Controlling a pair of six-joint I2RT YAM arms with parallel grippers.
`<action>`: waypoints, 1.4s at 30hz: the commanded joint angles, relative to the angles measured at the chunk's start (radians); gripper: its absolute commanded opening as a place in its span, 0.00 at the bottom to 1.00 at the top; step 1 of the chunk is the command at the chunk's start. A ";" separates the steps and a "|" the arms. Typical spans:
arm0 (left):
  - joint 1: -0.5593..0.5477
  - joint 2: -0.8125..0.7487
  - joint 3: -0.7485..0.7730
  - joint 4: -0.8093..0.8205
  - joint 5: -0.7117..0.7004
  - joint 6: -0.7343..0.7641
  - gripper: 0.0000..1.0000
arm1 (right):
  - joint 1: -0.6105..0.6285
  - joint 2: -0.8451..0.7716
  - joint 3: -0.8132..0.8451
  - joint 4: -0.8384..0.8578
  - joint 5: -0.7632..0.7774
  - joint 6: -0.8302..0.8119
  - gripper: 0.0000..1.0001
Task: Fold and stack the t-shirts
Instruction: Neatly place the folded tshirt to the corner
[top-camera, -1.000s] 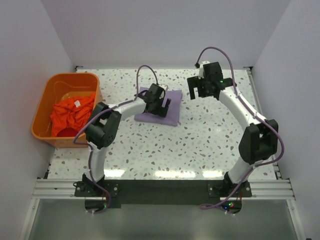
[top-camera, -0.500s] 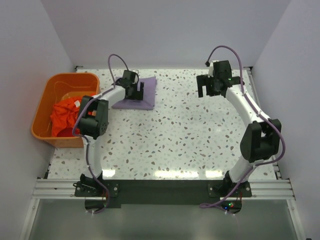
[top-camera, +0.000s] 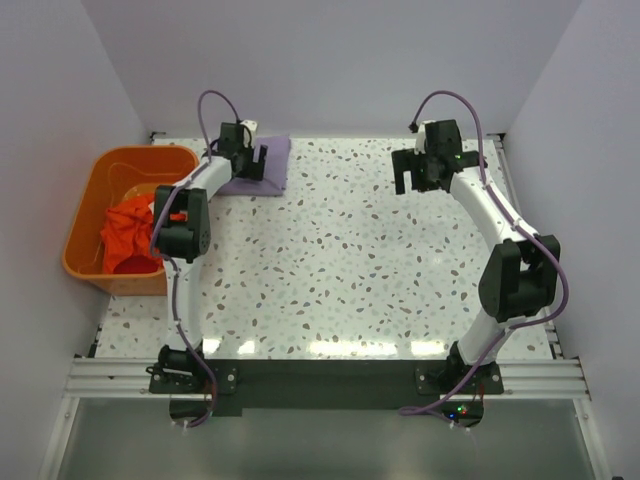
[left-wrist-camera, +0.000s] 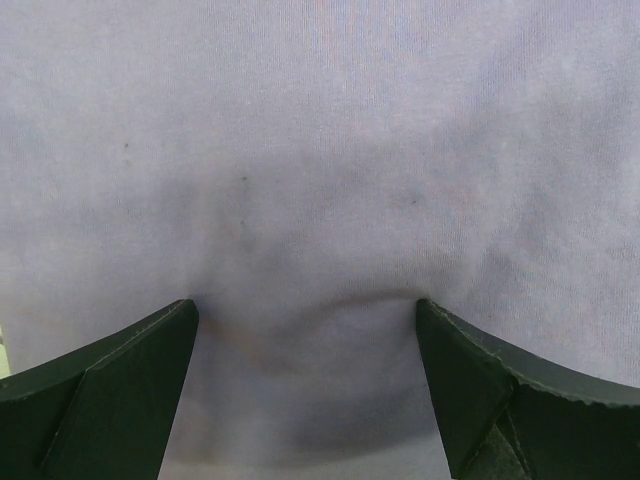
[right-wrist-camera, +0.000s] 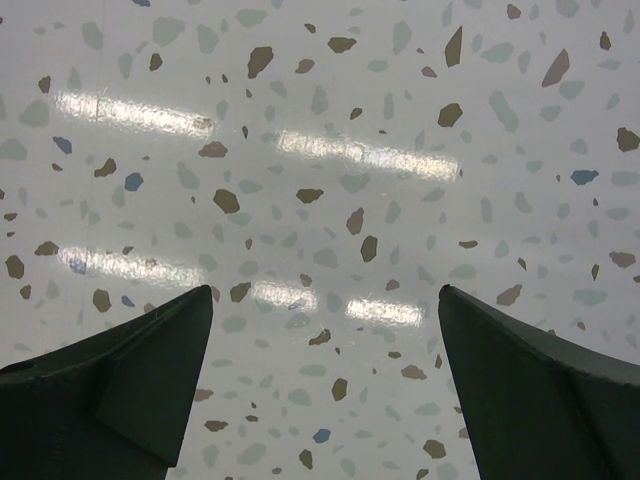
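Note:
The lavender-purple t-shirt (top-camera: 272, 166) lies folded into a small rectangle at the table's back left, just right of the basket. My left gripper (top-camera: 258, 160) sits on it with jaws open; in the left wrist view the gripper (left-wrist-camera: 305, 305) presses both fingertips (left-wrist-camera: 150, 345) down on the cloth (left-wrist-camera: 320, 150), which dents between them. The orange-red t-shirt (top-camera: 128, 232) lies crumpled in the orange basket (top-camera: 140, 152). My right gripper (top-camera: 420, 175) hovers open and empty over bare table at the back right; it also shows in the right wrist view (right-wrist-camera: 325, 295).
The basket stands against the left wall at the table's left edge. White walls close the back and both sides. The speckled tabletop (top-camera: 360, 260) stretches between the arms.
My left gripper has slid the folded lavender shirt from the table's middle back and left, to beside the basket. My right gripper shifted slightly right, then stayed.

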 joint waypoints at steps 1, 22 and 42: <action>0.047 0.088 0.049 -0.061 -0.063 0.082 0.95 | -0.003 -0.011 0.021 0.002 -0.016 0.003 0.99; 0.117 0.103 0.110 -0.064 -0.100 0.044 0.93 | -0.005 0.006 0.036 -0.009 -0.022 0.003 0.99; 0.056 -0.104 0.060 0.126 0.103 0.084 0.99 | -0.005 -0.024 0.010 -0.010 -0.064 0.003 0.99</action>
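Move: The left hand's open fingertips already rest on the folded purple t-shirt, whose middle lies about 4 cm ahead of them and 1 cm left, about 1 cm lower. The table's far-left corner is some 15 cm ahead and 34 cm left; the orange basket's middle is about 33 cm left and 14 cm back. From the right hand the purple t-shirt lies roughly 47 cm left, 17 cm ahead and 14 cm below. With its fingers kept open and bearing on the cloth, the left hand pushes the folded t-shirt along the table towards the far-left corner, about 6.5 cm left and some 2.5 cm forward, turning slightly counter-clockwise as it goes. It pauses there briefly, then rises about 2 cm off the cloth while easing some 2 cm back to the right, the small turn mostly undone. ##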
